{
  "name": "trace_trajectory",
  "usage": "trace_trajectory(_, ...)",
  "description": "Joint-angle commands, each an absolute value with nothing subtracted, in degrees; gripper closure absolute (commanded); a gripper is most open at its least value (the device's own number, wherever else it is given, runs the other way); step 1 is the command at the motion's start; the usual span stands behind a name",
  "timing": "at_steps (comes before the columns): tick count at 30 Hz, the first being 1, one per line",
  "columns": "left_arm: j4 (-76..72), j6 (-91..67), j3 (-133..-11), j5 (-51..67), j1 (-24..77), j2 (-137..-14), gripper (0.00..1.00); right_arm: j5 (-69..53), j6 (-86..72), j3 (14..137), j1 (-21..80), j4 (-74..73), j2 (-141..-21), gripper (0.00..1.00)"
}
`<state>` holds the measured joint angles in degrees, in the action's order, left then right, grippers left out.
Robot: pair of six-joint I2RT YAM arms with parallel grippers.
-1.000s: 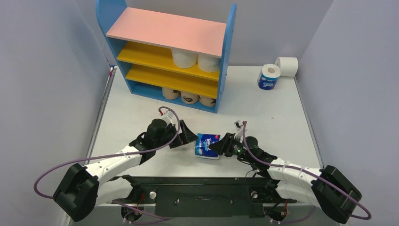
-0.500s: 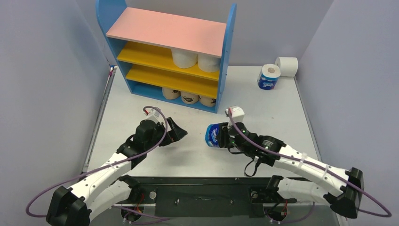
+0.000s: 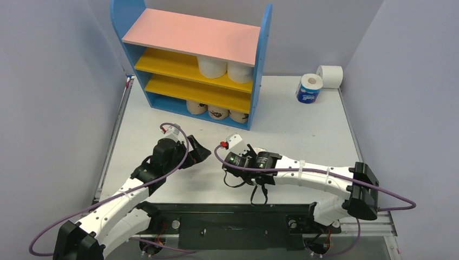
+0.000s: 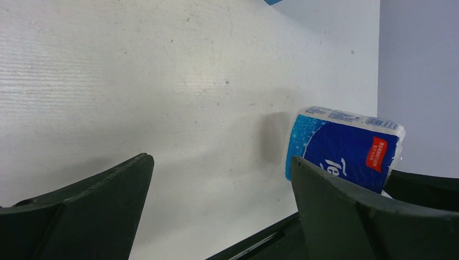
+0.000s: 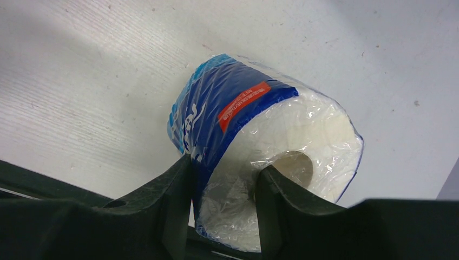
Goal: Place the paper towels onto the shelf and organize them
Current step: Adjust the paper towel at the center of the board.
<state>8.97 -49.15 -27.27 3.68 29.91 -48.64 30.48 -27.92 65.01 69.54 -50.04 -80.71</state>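
A blue-wrapped paper towel roll [image 5: 243, 103] is held above the table by my right gripper [image 5: 226, 165], which is shut on it with one finger outside the wrap and the other at the hollow core. In the top view my right gripper [image 3: 229, 164] is near the table's middle front and its wrist hides the roll. My left gripper [image 3: 201, 153] is open and holds nothing, just left of it. The left wrist view shows the open left gripper [image 4: 220, 158] and the held roll [image 4: 346, 146] past its right finger. The shelf [image 3: 189, 32] stands at the back left.
Two white rolls [image 3: 212, 66] [image 3: 240, 71] sit on the upper yellow shelf. Three tan printed rolls [image 3: 218, 112] sit on the blue base. At the back right corner a blue-wrapped roll [image 3: 309, 89] stands upright beside a white roll [image 3: 330, 76] lying on its side.
My right gripper has closed a little further on the blue-wrapped roll and carried it left, turning its wrist over the roll. My left gripper has stayed open and drawn back left.
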Motion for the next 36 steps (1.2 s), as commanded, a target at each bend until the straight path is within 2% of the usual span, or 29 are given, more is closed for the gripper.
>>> trace_trajectory(1,7.7,-48.6,-28.9,4.4,29.5,-48.3,0.03,31.9,-24.8,67.0,70.0,-51.0,-83.1,0.67)
trace_trajectory(8,10.2,-51.0,-29.3,0.7,29.1,-49.0,0.04,27.2,-24.6,65.2,69.8,-46.8,-84.7,0.65)
trace_trajectory(14,9.5,-53.2,-30.1,3.3,28.7,-51.3,0.04,24.8,-25.1,63.3,69.3,-44.1,-85.7,0.62)
trace_trajectory(18,11.2,-52.3,-30.6,1.6,28.3,-51.5,0.04,24.1,-25.8,62.8,69.1,-43.3,-84.7,0.53)
trace_trajectory(22,12.4,-51.8,-30.2,4.0,25.0,-51.8,0.04,23.4,-26.3,62.6,69.0,-43.2,-83.5,0.36)
trace_trajectory(26,7.7,-53.6,-26.8,9.2,21.8,-50.2,0.04,24.1,-27.3,62.3,68.8,-43.2,-80.9,0.24)
trace_trajectory(30,6.8,-53.2,-26.4,9.6,21.4,-48.8,0.04,23.6,-27.9,62.7,68.6,-43.5,-75.8,0.19)
trace_trajectory(36,12.1,-49.2,-33.3,8.6,24.7,-52.0,0.04,26.0,-28.9,59.8,65.0,-40.8,-63.2,0.18)
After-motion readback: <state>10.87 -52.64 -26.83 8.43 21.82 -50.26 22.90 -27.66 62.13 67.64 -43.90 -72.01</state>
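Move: The right gripper still pinches the wall of the tilted blue-wrapped paper towel, whose middle lies about 5 cm below, 1 cm ahead and 2 cm right of it. The landing spot on the board is practically straight below, some 12 cm down. From that hand, the shelf's right front foot stands roughly 27 cm ahead, with no sideways offset and 12 cm lower. From the left gripper, the paper towel is about 20 cm right, 4 cm back and 5 cm lower. Lower the right gripper nearly 4 cm with the pinched paper towel towards the board, easing about 2 cm left and 1 cm back, then open the fingers wide to let go of its wall and rise some 6 cm clear of the top. Meanwhile let the empty, open left gripper edge about 2.5 cm left and a little down. ##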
